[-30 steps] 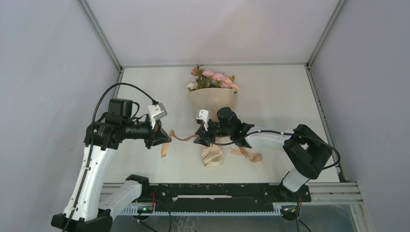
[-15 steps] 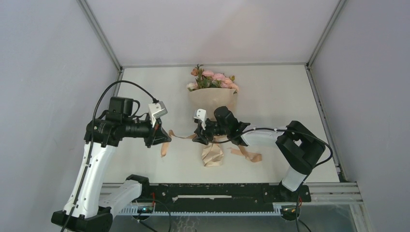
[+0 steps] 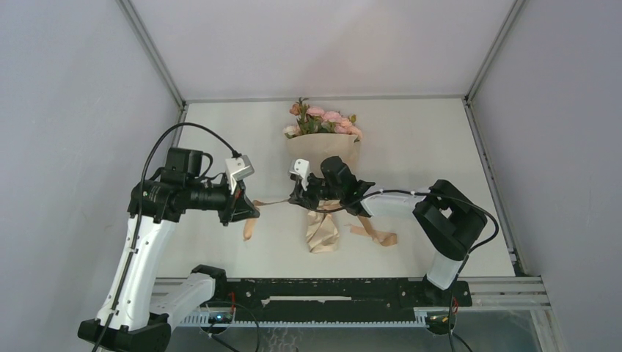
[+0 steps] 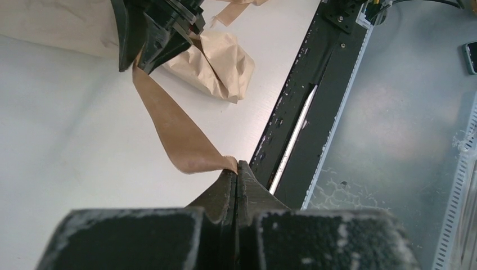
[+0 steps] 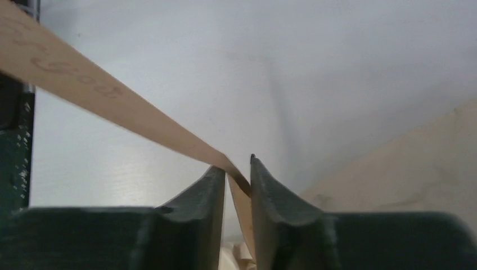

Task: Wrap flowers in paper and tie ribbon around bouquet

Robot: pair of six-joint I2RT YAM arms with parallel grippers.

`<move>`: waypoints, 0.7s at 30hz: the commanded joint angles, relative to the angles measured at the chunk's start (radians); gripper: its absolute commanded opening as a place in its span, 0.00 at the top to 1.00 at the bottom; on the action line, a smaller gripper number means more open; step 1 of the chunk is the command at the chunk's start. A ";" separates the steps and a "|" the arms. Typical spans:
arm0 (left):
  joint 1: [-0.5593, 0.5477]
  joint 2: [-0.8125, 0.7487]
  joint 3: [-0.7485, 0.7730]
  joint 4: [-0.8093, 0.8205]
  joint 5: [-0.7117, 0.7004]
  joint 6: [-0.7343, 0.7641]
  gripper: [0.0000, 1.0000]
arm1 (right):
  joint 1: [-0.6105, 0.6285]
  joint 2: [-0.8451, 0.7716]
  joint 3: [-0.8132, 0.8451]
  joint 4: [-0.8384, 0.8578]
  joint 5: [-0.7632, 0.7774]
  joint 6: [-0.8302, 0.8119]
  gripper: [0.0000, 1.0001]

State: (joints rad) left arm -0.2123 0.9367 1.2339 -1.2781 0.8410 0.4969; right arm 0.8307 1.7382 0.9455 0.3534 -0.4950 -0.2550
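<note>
The pink flowers (image 3: 323,121) lie at the far middle of the table, wrapped in a tan paper (image 3: 323,152) cone whose crumpled tail (image 3: 321,233) points toward me. The ribbon (image 3: 275,206) stretches from the bouquet's waist to my left gripper (image 3: 253,209), which is shut on it; the left wrist view shows the ribbon (image 4: 177,132) pinched at the gripper (image 4: 237,169). My right gripper (image 3: 297,198) sits over the paper's waist. In the right wrist view the ribbon (image 5: 112,104) runs between the right gripper's (image 5: 238,169) jaws, which stand narrowly apart. Another ribbon end (image 3: 375,235) lies right of the tail.
A black rail (image 3: 330,290) runs along the table's near edge, and grey walls close in both sides and the back. In the left wrist view the rail (image 4: 298,107) and a metal floor (image 4: 394,140) lie beyond the table edge.
My right gripper has shifted farther from me and left along the bouquet's waist, and its jaws have narrowed around the ribbon. The ribbon span to the left gripper looks straighter. The left arm has barely moved.
</note>
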 commanded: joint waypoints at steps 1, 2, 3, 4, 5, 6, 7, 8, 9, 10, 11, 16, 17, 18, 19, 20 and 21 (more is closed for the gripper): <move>-0.005 -0.011 0.032 -0.005 0.019 0.004 1.00 | -0.006 -0.005 0.039 0.003 -0.008 -0.012 0.79; -0.004 -0.013 0.027 -0.004 0.016 0.004 1.00 | -0.007 -0.011 0.039 -0.009 -0.013 -0.005 0.90; -0.004 -0.018 0.017 0.002 0.008 0.006 1.00 | -0.009 -0.018 0.039 -0.023 -0.015 0.005 0.97; -0.004 -0.030 -0.004 0.010 -0.008 0.006 0.99 | -0.012 -0.025 0.039 -0.044 -0.018 0.017 1.00; -0.004 -0.044 -0.048 0.028 -0.039 0.006 0.90 | -0.013 -0.033 0.039 -0.067 -0.017 0.031 1.00; -0.004 -0.068 -0.090 0.051 -0.096 0.001 0.74 | -0.014 -0.044 0.039 -0.086 -0.008 0.052 1.00; -0.004 -0.094 -0.138 0.072 -0.161 -0.005 0.58 | -0.015 -0.052 0.039 -0.105 -0.005 0.074 1.00; 0.000 -0.122 -0.174 0.088 -0.223 0.008 0.44 | -0.017 -0.059 0.039 -0.120 -0.005 0.096 1.00; 0.006 -0.158 -0.190 0.124 -0.271 0.009 0.34 | -0.020 -0.066 0.039 -0.129 -0.004 0.122 1.00; 0.006 -0.189 -0.196 0.137 -0.310 0.066 0.29 | -0.024 -0.072 0.039 -0.134 -0.006 0.150 1.00; -0.005 -0.221 -0.202 0.165 -0.338 0.112 0.23 | -0.030 -0.075 0.039 -0.139 -0.013 0.183 1.00; -0.191 -0.216 -0.276 0.471 -0.468 -0.059 0.24 | -0.079 -0.085 0.034 -0.140 -0.053 0.365 1.00; -0.232 -0.185 -0.317 0.562 -0.498 -0.144 0.25 | -0.085 -0.080 0.033 -0.132 -0.065 0.390 1.00; -0.271 -0.150 -0.363 0.669 -0.519 -0.214 0.26 | -0.092 -0.078 0.033 -0.127 -0.077 0.409 1.00; -0.304 -0.112 -0.406 0.777 -0.533 -0.277 0.26 | -0.099 -0.077 0.034 -0.124 -0.087 0.432 1.00; -0.326 -0.073 -0.445 0.881 -0.539 -0.339 0.26 | -0.104 -0.076 0.034 -0.122 -0.095 0.455 1.00; -0.342 -0.028 -0.472 0.982 -0.541 -0.394 0.26 | -0.111 -0.077 0.035 -0.125 -0.108 0.479 1.00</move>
State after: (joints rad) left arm -0.4732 0.7372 0.9024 -0.7788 0.4038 0.3878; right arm 0.7414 1.7061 0.9478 0.2043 -0.5442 0.0723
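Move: The left gripper holds the ribbon's tail up. The ribbon by the right gripper lies about 11 cm ahead of the left fingers, 9 cm to their right and 15 cm lower, and runs right between the right gripper's part-open fingers. From the right hand, the ribbon knot is some 8 cm right, about level ahead and 5 cm below; the paper stem end is 8 cm right, 7 cm back and 7 cm below. Shut the right fingers on the ribbon beside the bouquet, then ease that gripper about 3 cm right towards the knot, rolling it some 20 degrees. Meanwhile open the left gripper wide to let its tail go; drop it nearly 5 cm while backing off left, then swing it forward about 5 cm and back to the right, towards the ribbon at the right gripper. ##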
